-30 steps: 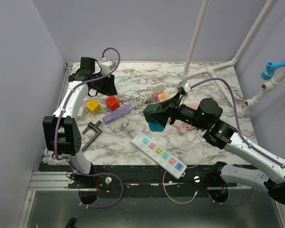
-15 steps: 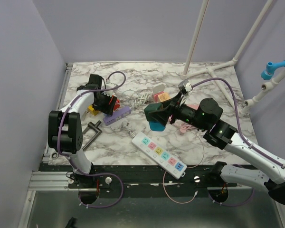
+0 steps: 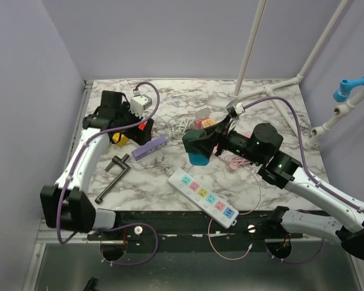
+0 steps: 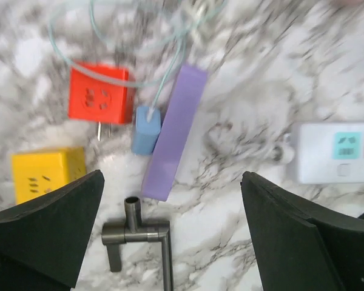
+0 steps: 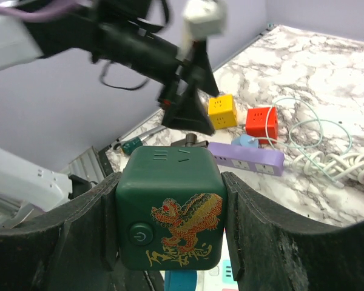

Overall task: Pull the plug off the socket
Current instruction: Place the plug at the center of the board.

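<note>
My right gripper point(image 5: 170, 209) is shut on a dark green cube socket point(image 5: 170, 206) with a dragon print, held above the table point(image 3: 197, 140). A blue plug point(image 3: 199, 160) sticks out of the cube's underside, and its top edge shows in the right wrist view point(image 5: 183, 282). My left gripper point(image 4: 170, 242) hangs wide open over the table with nothing between its fingers point(image 3: 133, 124). Below it lie a purple socket strip point(image 4: 175, 133) and a small blue plug point(image 4: 146, 130) against the strip's side.
A red cube point(image 4: 100, 93) and a yellow cube point(image 4: 45, 173) lie left of the purple strip. A grey metal key point(image 4: 139, 233) sits under my left gripper. A white power strip point(image 3: 203, 197) lies near the front edge, a white cable coil point(image 3: 181, 125) behind.
My left gripper has opened wide; it dipped from the back left toward the red cube, then rose again. My right gripper and the green cube have stayed put.
</note>
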Robot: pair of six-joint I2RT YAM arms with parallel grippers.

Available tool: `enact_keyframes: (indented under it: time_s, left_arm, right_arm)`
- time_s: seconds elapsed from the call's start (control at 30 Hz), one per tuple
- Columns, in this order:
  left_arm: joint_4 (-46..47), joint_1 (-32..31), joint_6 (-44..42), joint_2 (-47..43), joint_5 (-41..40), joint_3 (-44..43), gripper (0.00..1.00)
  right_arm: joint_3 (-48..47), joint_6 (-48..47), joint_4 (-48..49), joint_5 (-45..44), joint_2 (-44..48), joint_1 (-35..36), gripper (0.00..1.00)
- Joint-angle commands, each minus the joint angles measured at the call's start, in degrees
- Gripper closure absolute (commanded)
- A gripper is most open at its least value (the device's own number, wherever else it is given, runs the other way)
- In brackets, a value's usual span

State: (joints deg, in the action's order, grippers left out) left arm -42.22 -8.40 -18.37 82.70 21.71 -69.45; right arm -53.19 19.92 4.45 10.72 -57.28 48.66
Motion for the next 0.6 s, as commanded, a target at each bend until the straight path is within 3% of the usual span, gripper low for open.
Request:
enact_keyframes:
  time_s: [0.0, 0.07, 0.13, 0.23, 0.33, 0.47, 0.57]
  left_arm:
    - [-0.53, -0.03, -4.25, -16.16, 20.45, -3.63, 0.02]
    - [0.11, 0.04, -4.79, -22.09, 32.68, -2.72, 0.01]
    - [7.62, -0.36, 0.6, -28.34, 42.48, 1.29, 0.02]
    - [24.61, -2.65, 16.71, -33.18, 42.77, 8.76, 0.02]
    - [30.03, -3.46, 25.56, -31.53, 44.02, 11.56, 0.02]
    - [48.45, -3.55, 39.1, -31.43, 45.52, 19.5, 0.01]
    - [53.87, -4.32, 45.29, -29.37, 46.83, 19.53, 0.01]
  right_arm:
    - [-3.89, 0.54, 5.62, -1.22, -0.51, -0.06, 0.99]
    - [-3.71, 1.29, 8.65, -0.57, -0.6, -0.06, 0.99]
    - [-2.12, 2.03, 14.67, 1.47, -0.51, -0.06, 0.99]
    - [3.1, 5.08, 28.47, 3.7, 0.02, -0.16, 0.99]
    - [4.36, 7.96, 36.41, 6.36, -1.45, -0.13, 0.99]
    - [1.71, 9.59, 38.91, 11.55, -4.58, -0.15, 0.99]
    - [0.59, 9.67, 40.87, 12.57, -4.95, -0.15, 0.99]
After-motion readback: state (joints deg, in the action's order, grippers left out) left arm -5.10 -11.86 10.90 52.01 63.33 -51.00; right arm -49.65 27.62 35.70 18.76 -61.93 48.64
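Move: The blue plug hangs under the green cube socket held by the right hand; from the empty left hand it lies about 19 cm right, 13 cm back and 12 cm higher. The green socket sits just above the plug, 6 cm up and 1 cm farther out. The white power strip lies straight beneath the plug, some 22 cm down. The purple strip is 4 cm ahead of the left hand, 1 cm right and 10 below. From the right hand the plug is about 6 cm below, 1 cm back, level sideways. Still gripping the green socket, the right hand lifts it some 7 cm with a slight drift left, tipping its fingers up about 20 degrees. The left hand, open and empty, rises from over the purple strip by about 20 cm, swinging back and right towards the blue plug, then sinks a little; its wrist turns the fingers from steeply down to level, pointing right. ##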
